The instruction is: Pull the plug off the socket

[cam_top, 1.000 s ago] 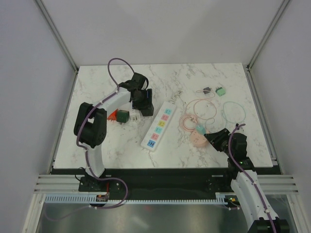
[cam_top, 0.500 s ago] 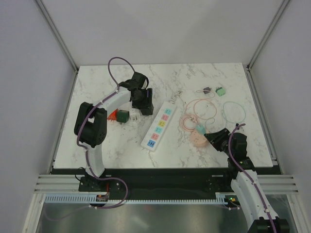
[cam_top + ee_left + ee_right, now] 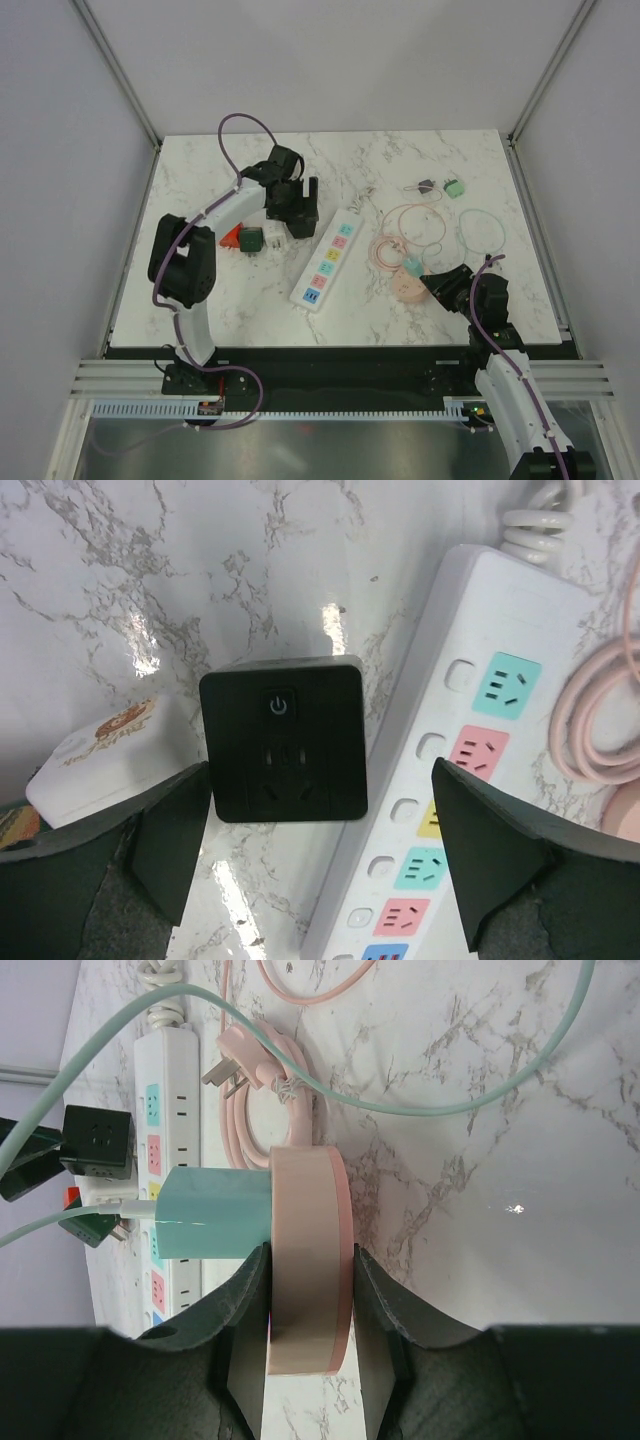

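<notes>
A long white power strip with coloured labels lies diagonally mid-table; none of its outlets in view [image 3: 520, 610] holds anything. A black square plug [image 3: 283, 740] with a power button lies flat on the marble just left of the strip. My left gripper [image 3: 320, 780] hangs open above it, one finger on each side, touching nothing. In the top view this gripper [image 3: 296, 208] hides the plug. My right gripper [image 3: 308, 1300] is shut on the socket, a pink round disc [image 3: 308, 1250] with a teal charger [image 3: 215, 1212] plugged into it, near the table's right front [image 3: 408, 288].
A white cube [image 3: 100, 765], a green cube [image 3: 250, 238] and a red piece [image 3: 232, 237] sit left of the black plug. A coiled pink cable [image 3: 410, 225] and a teal cable loop [image 3: 480, 230] lie right of the strip. Two small plugs [image 3: 454, 187] rest at the back right.
My left gripper has opened and let go of the black plug, which now rests on the table. The left arm shifted slightly. The right arm has not moved.
</notes>
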Controlling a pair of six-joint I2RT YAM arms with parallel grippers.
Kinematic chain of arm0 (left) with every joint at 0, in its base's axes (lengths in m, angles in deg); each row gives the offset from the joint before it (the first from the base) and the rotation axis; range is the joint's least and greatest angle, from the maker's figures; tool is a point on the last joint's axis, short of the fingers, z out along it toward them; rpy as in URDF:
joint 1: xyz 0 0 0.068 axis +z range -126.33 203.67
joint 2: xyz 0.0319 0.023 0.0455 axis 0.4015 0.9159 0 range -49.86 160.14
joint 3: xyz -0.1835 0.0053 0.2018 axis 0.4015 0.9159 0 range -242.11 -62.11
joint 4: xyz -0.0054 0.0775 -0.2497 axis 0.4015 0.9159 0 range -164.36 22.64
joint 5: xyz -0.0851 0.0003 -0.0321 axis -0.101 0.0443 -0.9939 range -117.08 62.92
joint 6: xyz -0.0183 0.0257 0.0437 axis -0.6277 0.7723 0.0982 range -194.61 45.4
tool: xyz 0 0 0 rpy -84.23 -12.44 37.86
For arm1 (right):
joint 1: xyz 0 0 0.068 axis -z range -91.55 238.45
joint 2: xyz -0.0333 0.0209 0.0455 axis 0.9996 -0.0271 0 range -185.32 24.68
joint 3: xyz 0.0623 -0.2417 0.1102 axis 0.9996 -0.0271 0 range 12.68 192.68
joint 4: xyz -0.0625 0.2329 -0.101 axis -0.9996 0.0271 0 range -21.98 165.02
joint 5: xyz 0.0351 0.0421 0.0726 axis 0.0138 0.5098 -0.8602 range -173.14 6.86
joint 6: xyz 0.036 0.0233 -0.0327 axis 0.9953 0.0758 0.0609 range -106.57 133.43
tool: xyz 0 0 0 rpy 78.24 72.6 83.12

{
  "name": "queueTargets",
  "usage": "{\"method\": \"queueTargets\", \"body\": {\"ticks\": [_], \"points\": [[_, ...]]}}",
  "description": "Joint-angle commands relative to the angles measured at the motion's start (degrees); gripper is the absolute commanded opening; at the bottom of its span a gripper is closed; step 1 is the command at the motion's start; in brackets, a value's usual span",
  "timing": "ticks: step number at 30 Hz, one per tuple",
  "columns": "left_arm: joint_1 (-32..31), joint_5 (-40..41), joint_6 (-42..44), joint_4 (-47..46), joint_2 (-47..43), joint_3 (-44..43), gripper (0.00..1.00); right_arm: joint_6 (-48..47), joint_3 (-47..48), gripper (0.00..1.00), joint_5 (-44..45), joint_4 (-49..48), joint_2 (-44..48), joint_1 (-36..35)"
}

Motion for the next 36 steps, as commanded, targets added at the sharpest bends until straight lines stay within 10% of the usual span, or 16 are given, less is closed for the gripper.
{"method": "queueTargets", "body": {"ticks": [1, 22, 36], "points": [[-1.8, 1.5, 2.3, -1.2, -6.9, -1.3, 0.97, -3.9, -1.7, 0.0, 3.1, 6.0, -1.3, 0.2], [-18.6, -4.1, -0.4, -16.9, -21.1, 14.1, 0.96, -4.0, -1.4, 0.0, 3.6, 5.5, -3.2, 0.2], [-26.4, -7.6, -1.8, -28.8, -10.4, 14.3, 0.97, -3.9, -1.6, 0.0, 2.5, 5.5, -2.4, 0.2]]}}
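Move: The teal plug, on the pink round socket the right hand holds, lies about 26 cm right and 12 cm back of the left hand, nearly level; from the right hand it is some 2 cm ahead, 2 cm left and 3 cm up. The black socket stands right under the left hand; the power strip's middle is 6 cm right and 9 cm back, the coiled pink cable 18 cm right and 7 cm back. Open, the left hand rises 10 cm off the black socket, then swings back-right and down, clockwise, towards the plug. ##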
